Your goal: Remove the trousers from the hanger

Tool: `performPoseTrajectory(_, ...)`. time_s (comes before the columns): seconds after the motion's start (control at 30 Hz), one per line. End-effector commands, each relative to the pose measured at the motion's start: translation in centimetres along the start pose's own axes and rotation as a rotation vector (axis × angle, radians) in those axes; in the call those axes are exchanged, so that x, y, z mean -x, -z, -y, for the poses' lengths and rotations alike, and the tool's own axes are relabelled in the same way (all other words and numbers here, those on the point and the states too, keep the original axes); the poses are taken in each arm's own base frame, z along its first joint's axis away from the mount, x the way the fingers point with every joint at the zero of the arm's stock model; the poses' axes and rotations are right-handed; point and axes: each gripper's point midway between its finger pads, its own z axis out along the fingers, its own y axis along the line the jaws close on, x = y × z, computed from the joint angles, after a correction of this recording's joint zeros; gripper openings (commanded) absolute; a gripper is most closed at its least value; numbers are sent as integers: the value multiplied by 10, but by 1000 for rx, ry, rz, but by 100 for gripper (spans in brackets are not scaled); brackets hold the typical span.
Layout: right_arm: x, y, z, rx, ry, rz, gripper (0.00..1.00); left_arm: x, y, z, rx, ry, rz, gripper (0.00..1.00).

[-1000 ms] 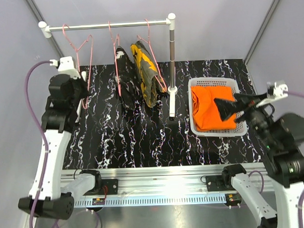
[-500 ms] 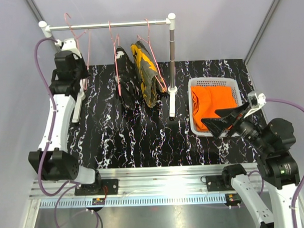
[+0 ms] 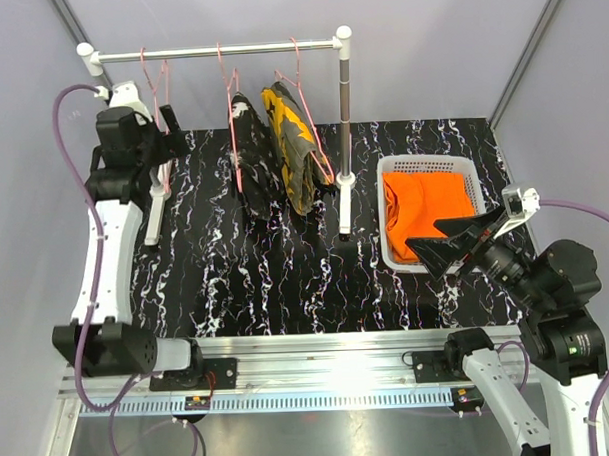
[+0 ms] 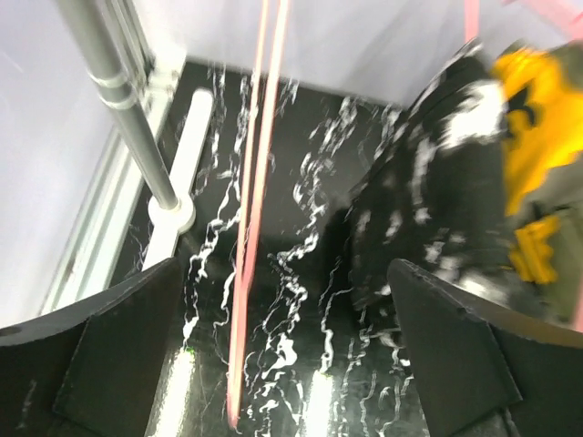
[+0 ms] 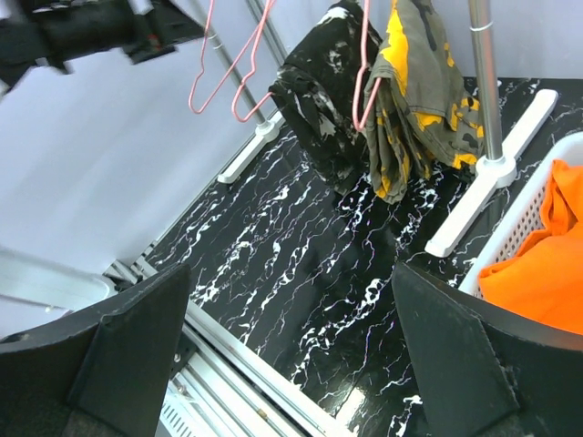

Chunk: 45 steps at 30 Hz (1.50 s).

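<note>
The black trousers with white specks (image 3: 252, 165) and the olive camouflage trousers (image 3: 294, 153) hang on pink hangers from the rail (image 3: 218, 51). The orange trousers (image 3: 424, 212) lie in the white basket (image 3: 427, 164). An empty pink hanger (image 3: 160, 88) hangs at the rail's left end. My left gripper (image 3: 174, 142) is open beside it; in the left wrist view the hanger (image 4: 255, 182) runs between my fingers (image 4: 109, 355), untouched. My right gripper (image 3: 440, 241) is open and empty at the basket's near edge. The right wrist view shows both hanging trousers (image 5: 323, 91), (image 5: 414, 100).
The rail stands on two white feet, with the left post (image 4: 118, 109) close to my left gripper and the right post (image 3: 346, 126) between the hanging trousers and the basket. Grey walls close in at left, back and right.
My left arm has risen and swung back to the rail's left end, by the empty hanger. My right gripper has drawn back from over the basket to its near edge.
</note>
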Motion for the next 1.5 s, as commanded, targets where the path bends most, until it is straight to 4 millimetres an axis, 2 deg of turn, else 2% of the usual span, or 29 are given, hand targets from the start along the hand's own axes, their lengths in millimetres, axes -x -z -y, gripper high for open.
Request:
performPoseTrajectory(0.0, 8, -2, 7, -52, -27, 28, 100, 59, 63, 14, -79, 31, 203, 99)
performPoseTrajectory(0.07, 5, -1, 6, -41, -27, 17, 100, 64, 76, 25, -138, 57, 231, 99)
performPoseTrajectory(0.1, 4, 1, 3, -32, -22, 18, 99, 61, 80, 34, -187, 61, 229, 99)
performPoseTrajectory(0.13, 3, 5, -4, -2, -14, 25, 99, 68, 95, 49, -262, 68, 269, 99)
performPoseTrajectory(0.17, 1, 4, -3, 2, -19, 20, 100, 68, 99, 53, -278, 70, 281, 99)
performPoseTrajectory(0.2, 0, 6, -4, 4, -29, 28, 100, 62, 100, 66, -326, 63, 269, 99)
performPoseTrajectory(0.3, -5, 7, 7, -62, -66, 21, 99, 52, 111, 108, -423, 28, 253, 99)
performPoseTrajectory(0.33, -7, 6, 11, -82, -73, 12, 99, 54, 112, 114, -419, 9, 257, 99)
performPoseTrajectory(0.4, -10, 5, 18, -118, -89, -6, 99, 42, 98, 119, -357, -14, 207, 99)
performPoseTrajectory(0.43, -14, 5, 20, -129, -100, -23, 99, 42, 101, 129, -369, -31, 202, 99)
performPoseTrajectory(0.47, -15, 5, 19, -125, -106, -32, 99, 30, 86, 129, -325, -45, 157, 99)
performPoseTrajectory(0.67, -16, 8, 10, -78, -99, -34, 99, 2, 57, 138, -291, -79, 65, 95)
performPoseTrajectory(0.87, -17, 9, 8, -68, -93, -27, 99, -30, 20, 139, -232, -129, -44, 76)
performPoseTrajectory(0.97, -18, 10, 7, -62, -91, -28, 99, -41, 6, 139, -209, -152, -81, 63)
performPoseTrajectory(1.07, -18, 10, 6, -53, -81, -28, 100, -47, -5, 139, -190, -165, -109, 43)
performPoseTrajectory(1.27, -19, 13, 4, -47, -61, -27, 99, -39, -10, 141, -184, -163, -86, 17)
performPoseTrajectory(1.33, -20, 12, 5, -45, -60, -26, 99, -35, -10, 143, -184, -152, -81, 2)
performPoseTrajectory(1.47, -21, 11, 6, -44, -57, -33, 99, -16, -3, 146, -185, -110, -40, 0)
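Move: The pink hanger with the black-and-white trousers hangs about 15 cm to the right of my left hand, 2 cm farther out and some 4 cm lower. Its trousers are about 18 cm right, 3 cm ahead and 8 cm down, and the camouflage trousers roughly 28 cm right, 4 cm ahead and as low. The emptied hanger is between my open left fingers, 2 cm ahead and 1 cm left. From my right hand the trousers' hanger lies about 37 cm left, 28 cm ahead and 8 cm lower. My left hand, already open, backs off the emptied hanger, rising some 11 cm, and swings about 15 cm right. Then it comes forward and sinks about 16 cm to the near part of the black-and-white trousers' hanger, turning some 15 degrees clockwise and tipping slightly down, and shuts its fingers on the pink bar. My open right hand only dips a little. ##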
